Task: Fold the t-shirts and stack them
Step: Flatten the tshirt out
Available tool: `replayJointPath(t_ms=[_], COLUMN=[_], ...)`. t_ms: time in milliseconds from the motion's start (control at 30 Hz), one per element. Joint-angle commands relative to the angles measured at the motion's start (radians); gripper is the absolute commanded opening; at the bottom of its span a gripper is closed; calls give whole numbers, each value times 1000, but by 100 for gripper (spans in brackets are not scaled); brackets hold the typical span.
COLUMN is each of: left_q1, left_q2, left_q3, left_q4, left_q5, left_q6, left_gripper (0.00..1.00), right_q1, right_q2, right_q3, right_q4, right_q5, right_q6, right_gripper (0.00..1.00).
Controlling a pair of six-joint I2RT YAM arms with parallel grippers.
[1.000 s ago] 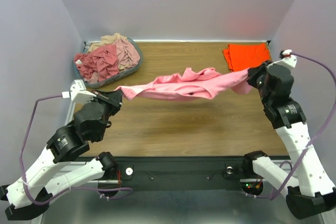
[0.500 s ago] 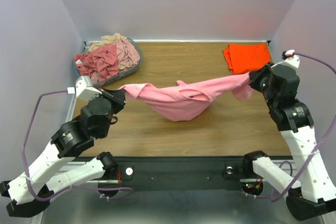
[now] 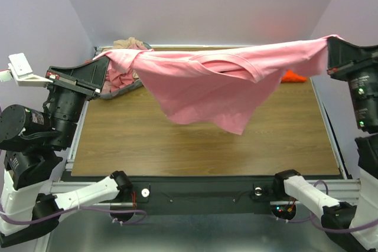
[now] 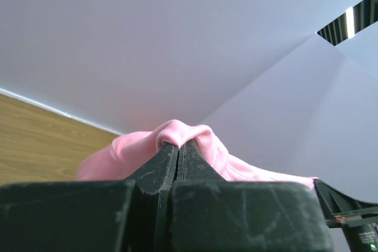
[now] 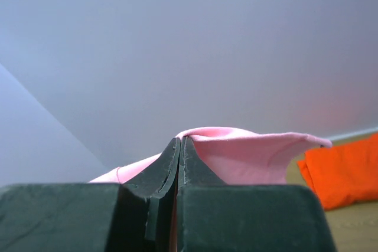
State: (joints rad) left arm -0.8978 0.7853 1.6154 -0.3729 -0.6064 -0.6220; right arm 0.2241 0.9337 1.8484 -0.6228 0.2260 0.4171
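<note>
A light pink t-shirt (image 3: 212,81) hangs stretched high above the table between my two grippers, its body drooping in the middle. My left gripper (image 3: 101,60) is shut on its left end, seen close in the left wrist view (image 4: 179,141) with the pink shirt (image 4: 201,140) bunched over the tips. My right gripper (image 3: 331,44) is shut on its right end, seen in the right wrist view (image 5: 180,140) with the pink shirt (image 5: 248,154) behind the tips. A folded bright orange t-shirt (image 5: 345,172) lies at the back right, mostly hidden in the top view (image 3: 293,77).
A grey-blue basket (image 3: 112,94) at the back left holds dusty rose (image 3: 121,78) and beige (image 3: 127,43) shirts, partly hidden by the raised shirt. The wooden table (image 3: 195,146) lies below, with walls on three sides.
Both arms have lifted high and spread apart, raising the pink shirt from well above the table until it is stretched wide and hangs in the air.
</note>
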Motion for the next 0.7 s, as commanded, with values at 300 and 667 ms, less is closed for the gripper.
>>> replayJointPath(t_ms=[300,667], left_q1=[19,580], left_q2=[231,937], left_q3=[53,799], left_q4=[183,80], left_q5=[-142,680], left_q6=[202,130], left_gripper=[0,0], right_q1=[0,-2], right_q2=[193,833], right_q3=[28,552], right_q4=[54,273], right_q5=[10,59], right_q6=[-70,-251], right_gripper=[0,0])
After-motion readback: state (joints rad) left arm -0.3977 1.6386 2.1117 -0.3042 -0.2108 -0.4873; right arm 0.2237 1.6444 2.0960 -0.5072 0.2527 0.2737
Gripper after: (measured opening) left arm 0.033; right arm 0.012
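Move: Both hands hold the t-shirt high over the near table, its middle hanging about 25 cm to the right of the left hand, level in depth and some 16 cm lower. The table's middle lies roughly 24 cm ahead, 24 cm right and 59 cm below the left hand. From the right hand it is about 20 cm ahead, 25 cm left, 59 cm below; the folded orange shirt is some 40 cm ahead, 10 cm right, equally low. Forward in a quickening swing, both arms take the t-shirt's gripped ends out over the table, some 25 cm each, after the right hand first eases back slightly. They draw closer together and sink late, the right by about 10 cm, the left less. Both keep their shut grip; the left hand rolls its left side up and the right fingers tip downward about 20 degrees. ##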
